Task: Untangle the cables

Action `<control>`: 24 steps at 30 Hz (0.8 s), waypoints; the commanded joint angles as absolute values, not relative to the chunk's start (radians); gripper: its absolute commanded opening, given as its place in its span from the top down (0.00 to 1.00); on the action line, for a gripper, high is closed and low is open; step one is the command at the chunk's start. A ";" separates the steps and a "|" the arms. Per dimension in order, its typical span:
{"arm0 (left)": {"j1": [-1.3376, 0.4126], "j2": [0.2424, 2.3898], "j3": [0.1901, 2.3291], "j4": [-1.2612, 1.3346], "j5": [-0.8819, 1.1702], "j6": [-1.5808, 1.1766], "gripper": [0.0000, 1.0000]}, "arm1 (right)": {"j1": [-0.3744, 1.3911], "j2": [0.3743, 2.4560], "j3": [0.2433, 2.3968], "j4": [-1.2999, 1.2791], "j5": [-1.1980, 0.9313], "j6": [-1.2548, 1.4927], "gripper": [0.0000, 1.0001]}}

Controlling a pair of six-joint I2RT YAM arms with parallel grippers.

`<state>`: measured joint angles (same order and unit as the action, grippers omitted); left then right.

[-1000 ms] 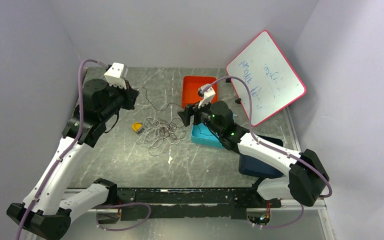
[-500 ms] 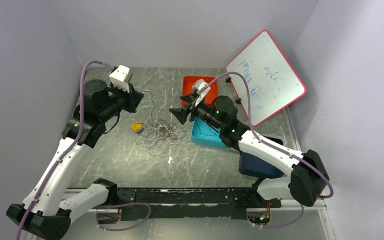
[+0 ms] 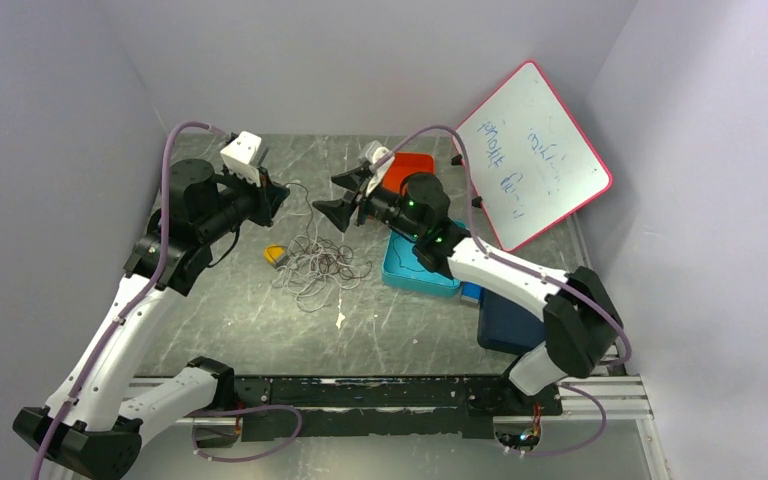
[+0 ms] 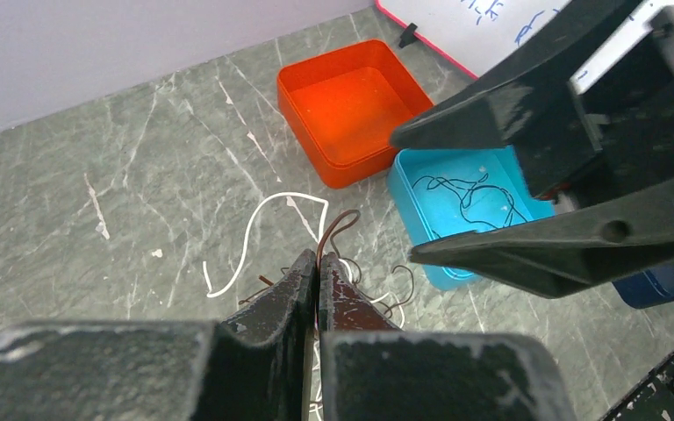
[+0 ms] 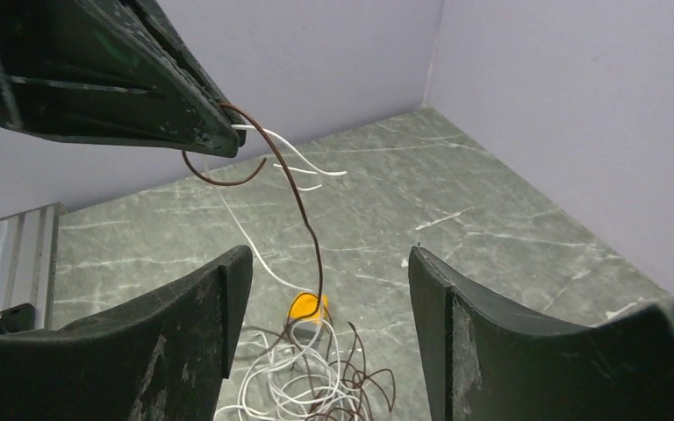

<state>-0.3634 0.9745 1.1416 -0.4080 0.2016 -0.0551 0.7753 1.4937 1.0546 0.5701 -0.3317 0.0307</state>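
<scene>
A tangle of thin white and brown cables (image 3: 315, 268) lies on the marbled table, beside a small yellow piece (image 3: 275, 254). My left gripper (image 3: 278, 195) is held above the table, shut on a white cable and a brown cable (image 4: 326, 235) whose end curls out past the tips. That strand (image 5: 303, 206) hangs from the left gripper (image 5: 215, 132) down into the pile (image 5: 316, 390). My right gripper (image 3: 345, 196) faces the left one, open, and the hanging strand is just beyond its fingertips. A white cable (image 4: 250, 232) loops on the table.
An orange bin (image 3: 415, 168) stands at the back. A teal tray (image 3: 405, 275) right of the pile holds a dark cable (image 4: 469, 195). A dark blue bin (image 3: 508, 328) sits near the right arm. A whiteboard (image 3: 530, 150) leans at the back right corner.
My right gripper has swung left and up, from beside the teal tray to face the left gripper, its jaws narrowing slightly. The left gripper shifted a little right with the brown and white cables.
</scene>
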 commanded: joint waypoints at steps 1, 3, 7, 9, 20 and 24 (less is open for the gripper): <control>-0.354 0.973 1.142 -0.370 0.249 -0.050 0.93 | 0.774 1.569 1.108 0.655 -0.383 0.070 0.32; -0.354 0.973 1.136 -0.363 0.247 -0.055 0.93 | 0.773 1.608 1.128 0.669 -0.400 0.083 0.32; -0.354 0.975 1.136 -0.362 0.245 -0.058 0.93 | 0.773 1.686 1.169 0.703 -0.425 0.114 0.34; -0.354 0.976 1.136 -0.363 0.243 -0.060 0.93 | 0.773 1.720 1.189 0.715 -0.432 0.120 0.36; -0.354 0.920 1.107 -0.374 0.148 -0.089 0.93 | 0.746 1.821 1.281 0.656 -0.419 0.181 0.80; -0.354 0.887 1.075 -0.379 0.024 -0.131 0.93 | 0.732 1.804 1.298 0.590 -0.440 0.191 1.00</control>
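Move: From the right hand, the brown cable strand hanging from the left gripper is about 5 cm ahead, 6 cm to the left and 5 cm lower. The cable tangle lies on the table some 3 cm ahead, 5 cm left and 31 cm down; the yellow block is 7 cm ahead and 15 cm left, the orange box 25 cm ahead and 15 cm right. From the left hand the strand is about 5 cm ahead, 4 cm right and 5 cm below. Down, left and forward by about 5 cm each way, the right hand brings its open fingers to the brown strand below the left gripper, tipping down some 10 degrees. Its sideways travel fades as the fingers shut fully and pinch the strand, while the left hand keeps its own pinch nearly in place. ##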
